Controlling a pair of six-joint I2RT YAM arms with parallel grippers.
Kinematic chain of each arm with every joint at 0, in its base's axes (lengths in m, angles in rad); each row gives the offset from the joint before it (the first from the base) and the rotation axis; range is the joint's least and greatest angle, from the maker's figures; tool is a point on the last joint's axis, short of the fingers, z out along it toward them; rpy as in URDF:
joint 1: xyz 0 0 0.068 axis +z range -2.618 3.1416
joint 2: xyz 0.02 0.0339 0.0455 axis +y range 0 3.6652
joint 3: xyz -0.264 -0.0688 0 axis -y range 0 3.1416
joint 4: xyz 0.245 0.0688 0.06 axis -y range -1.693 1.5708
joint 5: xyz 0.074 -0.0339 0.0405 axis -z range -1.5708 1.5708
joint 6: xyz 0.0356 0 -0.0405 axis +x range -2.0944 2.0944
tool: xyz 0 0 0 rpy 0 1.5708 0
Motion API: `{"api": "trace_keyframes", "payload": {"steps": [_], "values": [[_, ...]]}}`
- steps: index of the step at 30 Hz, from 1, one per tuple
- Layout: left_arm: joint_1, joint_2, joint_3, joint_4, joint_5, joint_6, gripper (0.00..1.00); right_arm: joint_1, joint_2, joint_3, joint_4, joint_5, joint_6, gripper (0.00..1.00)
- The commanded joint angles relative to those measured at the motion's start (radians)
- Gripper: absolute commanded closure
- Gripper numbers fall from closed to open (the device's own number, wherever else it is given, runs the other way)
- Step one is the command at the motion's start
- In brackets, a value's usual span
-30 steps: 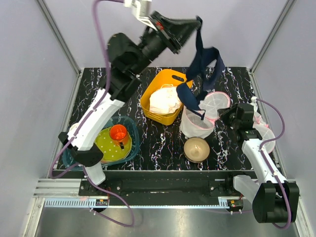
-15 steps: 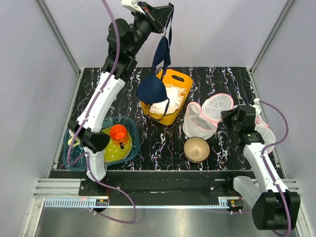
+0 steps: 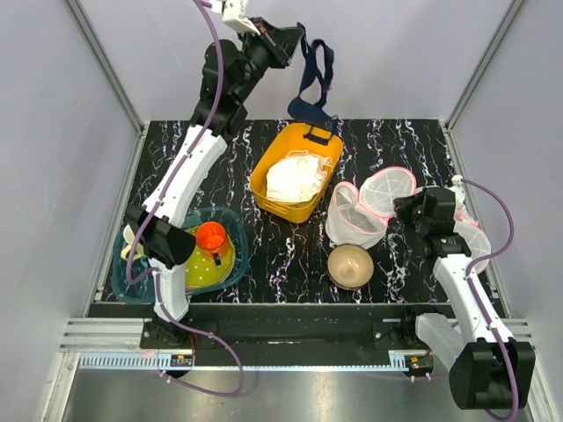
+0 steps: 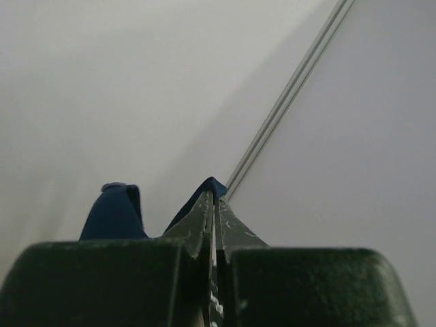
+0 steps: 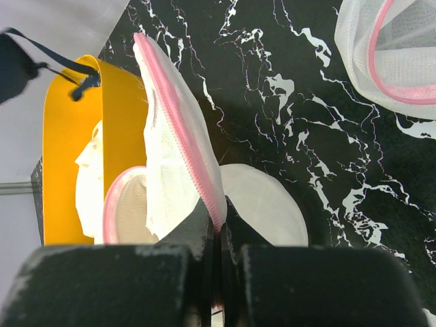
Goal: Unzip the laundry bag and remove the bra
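The laundry bag [image 3: 350, 218] stands open right of centre, its round flap lid [image 3: 388, 189] raised. My right gripper [image 3: 410, 207] is shut on the flap's pink zip trim [image 5: 178, 129], pinched at the fingertips of that gripper [image 5: 219, 219]. The navy bra [image 3: 311, 90] hangs free in the air above the far rim of the yellow bin, outside the bag. High over the table's back, my left gripper [image 3: 291, 37] is shut on its strap. In the left wrist view navy fabric [image 4: 112, 212] pokes out past the gripper [image 4: 214, 197]. The bra [image 5: 13, 65] also shows in the right wrist view.
A yellow bin [image 3: 264, 167] holding a white cloth [image 3: 295, 180] sits mid-table. A tan bowl [image 3: 350, 264] stands in front of the bag. A teal basin [image 3: 233, 224] with an orange cup [image 3: 210, 236] is at the left. Another mesh bag [image 3: 472, 239] lies far right.
The left arm has drawn the bra out of the bag, swung it left over the bin, and lowered it toward the back. The right gripper has kept its hold on the flap.
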Motion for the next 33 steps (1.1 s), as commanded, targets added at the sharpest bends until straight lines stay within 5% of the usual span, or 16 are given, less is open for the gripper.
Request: {"api": "trace_keyframes", "payload": {"steps": [1,10,21,22,23,24,27,33], "values": [[0.009,-0.050,-0.148,0.096,0.004,-0.048,1.00,-0.001,-0.016,0.021,0.013,0.028,-0.011,1.00],[0.034,-0.344,-0.887,0.322,-0.075,-0.110,1.00,-0.004,-0.027,0.012,-0.002,0.040,-0.031,1.00],[0.039,-0.377,-1.043,0.225,-0.087,-0.027,1.00,-0.005,0.021,0.006,0.055,0.011,-0.011,1.00],[0.037,-0.362,-1.039,0.214,-0.067,-0.010,0.94,-0.006,0.020,0.004,0.052,0.014,-0.011,1.00],[0.039,-0.355,-1.029,0.181,-0.044,-0.006,0.64,-0.004,0.018,0.006,0.050,0.017,-0.014,1.00],[0.039,-0.348,-1.012,0.167,-0.003,0.004,0.51,-0.002,0.017,0.010,0.049,0.021,-0.019,1.00],[0.039,-0.326,-0.978,0.119,0.072,0.011,0.22,-0.006,0.017,0.042,0.037,0.034,-0.032,1.00],[0.028,-0.392,-0.935,0.001,0.125,0.132,0.10,-0.004,-0.002,0.115,0.012,0.084,-0.069,1.00]]}}
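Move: My left hand has the navy bra by one end, hanging high up. The yellow basket is almost straight below, some 50 cm down and about 1 cm to the right, and the white garment lies in it about 2 cm nearer to me. The laundry bag stands about 14 cm back from my left hand and 18 cm to its right. From my right hand the basket is about 16 cm ahead, 24 cm left and 11 cm lower. I bring the held bra down fast with my left hand, about 30 cm towards the yellow basket, easing a few centimetres back and left and tipping the fingers down some 30 degrees. The drop checks and lifts slightly before I open the fingers nearly wide, still sinking, and let go of the bra. My right hand stays put, keeping its pinch on the laundry bag's flap. ##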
